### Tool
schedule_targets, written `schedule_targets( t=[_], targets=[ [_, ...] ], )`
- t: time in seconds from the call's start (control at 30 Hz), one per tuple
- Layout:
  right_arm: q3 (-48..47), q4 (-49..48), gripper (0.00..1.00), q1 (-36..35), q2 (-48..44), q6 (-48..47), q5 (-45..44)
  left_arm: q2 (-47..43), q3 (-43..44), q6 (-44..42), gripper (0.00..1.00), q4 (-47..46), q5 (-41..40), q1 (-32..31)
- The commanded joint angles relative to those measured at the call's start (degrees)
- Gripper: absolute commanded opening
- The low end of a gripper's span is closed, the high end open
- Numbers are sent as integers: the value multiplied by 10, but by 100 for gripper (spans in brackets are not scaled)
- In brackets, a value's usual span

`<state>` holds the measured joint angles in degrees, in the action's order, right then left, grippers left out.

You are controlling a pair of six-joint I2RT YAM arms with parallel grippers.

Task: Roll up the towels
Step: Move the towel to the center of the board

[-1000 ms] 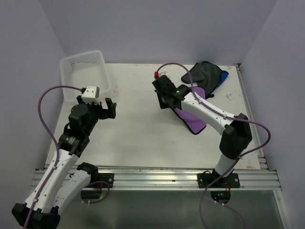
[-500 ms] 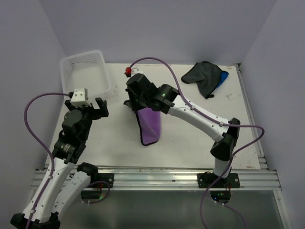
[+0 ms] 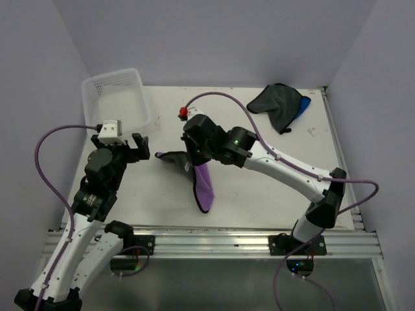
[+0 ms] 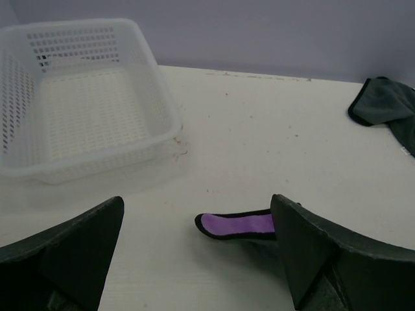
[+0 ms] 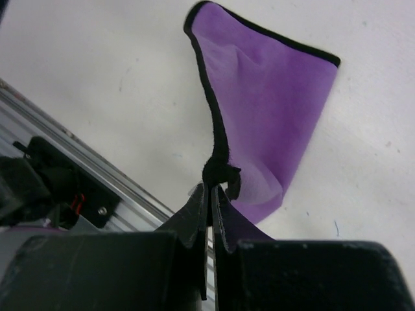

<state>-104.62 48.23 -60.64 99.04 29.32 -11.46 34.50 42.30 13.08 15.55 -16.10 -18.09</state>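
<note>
The purple towel (image 3: 205,188) with its black hem hangs from my right gripper (image 3: 193,166) at the table's middle, its lower end trailing toward the front rail. In the right wrist view the gripper (image 5: 213,189) is shut on a bunched black hem of that towel (image 5: 272,97). A purple corner (image 4: 237,224) pokes out just left of my left gripper's right finger (image 4: 337,259). My left gripper (image 3: 139,148) stands open and empty to the left of the towel. The dark grey towel (image 3: 275,100) lies bunched at the back right with the blue towel (image 3: 304,103) peeking from under it.
The clear plastic tub (image 3: 117,97) stands at the back left, also in the left wrist view (image 4: 84,103). The metal front rail (image 5: 78,168) runs along the table's near edge. Purple cables loop above both arms.
My right arm has carried the purple towel from the right middle of the table leftward to the centre, where it now hangs higher. The left arm has shifted slightly, still open.
</note>
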Motion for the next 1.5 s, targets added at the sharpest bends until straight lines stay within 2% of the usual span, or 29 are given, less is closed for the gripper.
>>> schedule_targets(
  t=[0.0,0.1,0.17,0.27,0.43,0.63,0.77,0.9,1.03,1.1,1.37,1.47],
  targets=[
    [70,-16,0,2,-106,-10,-8,6,19,20,100,-8,62,-2],
    [161,-33,0,10,-185,1,-25,7,11,50,100,-10,133,-2],
    [221,-38,0,24,-241,5,-37,15,-6,72,100,-21,213,-2],
    [303,-61,0,59,-314,5,-10,25,-47,122,100,-62,292,-2],
    [429,-108,0,96,-388,-41,51,35,-71,140,100,-104,328,-2],
    [499,-110,0,116,-426,-82,62,61,-76,137,100,-99,378,-2],
    [514,-111,0,145,-454,-100,75,107,-42,82,98,-38,405,-2],
    [535,-132,0,154,-458,-110,93,189,42,-1,96,47,397,-2],
    [546,-153,0,157,-451,-116,108,219,79,-75,97,73,316,-2],
    [551,-167,0,158,-451,-120,112,224,79,-105,97,59,308,-3],
    [550,-177,0,159,-446,-133,137,203,-24,-211,100,-87,484,-3],
    [551,-179,0,161,-439,-132,141,201,-33,-234,100,-105,515,-3]
  ],
)
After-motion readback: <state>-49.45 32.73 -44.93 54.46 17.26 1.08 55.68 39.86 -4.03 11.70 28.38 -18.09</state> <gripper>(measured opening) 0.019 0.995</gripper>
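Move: The right hand holds the purple-and-grey towel bunched below its shut fingers; the board's open middle lies about 9 cm to its right, 3 cm ahead and 25 cm down, with the grey towel pile roughly 40 cm ahead and 34 cm right at board height. From the open left hand, the held towel's middle is some 15 cm right, level with it fore and aft, and 14 cm below; the white bin is about 38 cm ahead, 12 cm left and 24 cm below. Right hand draws the pinched towel right 18 cm and lowers it; open left swings right and down towards it. ##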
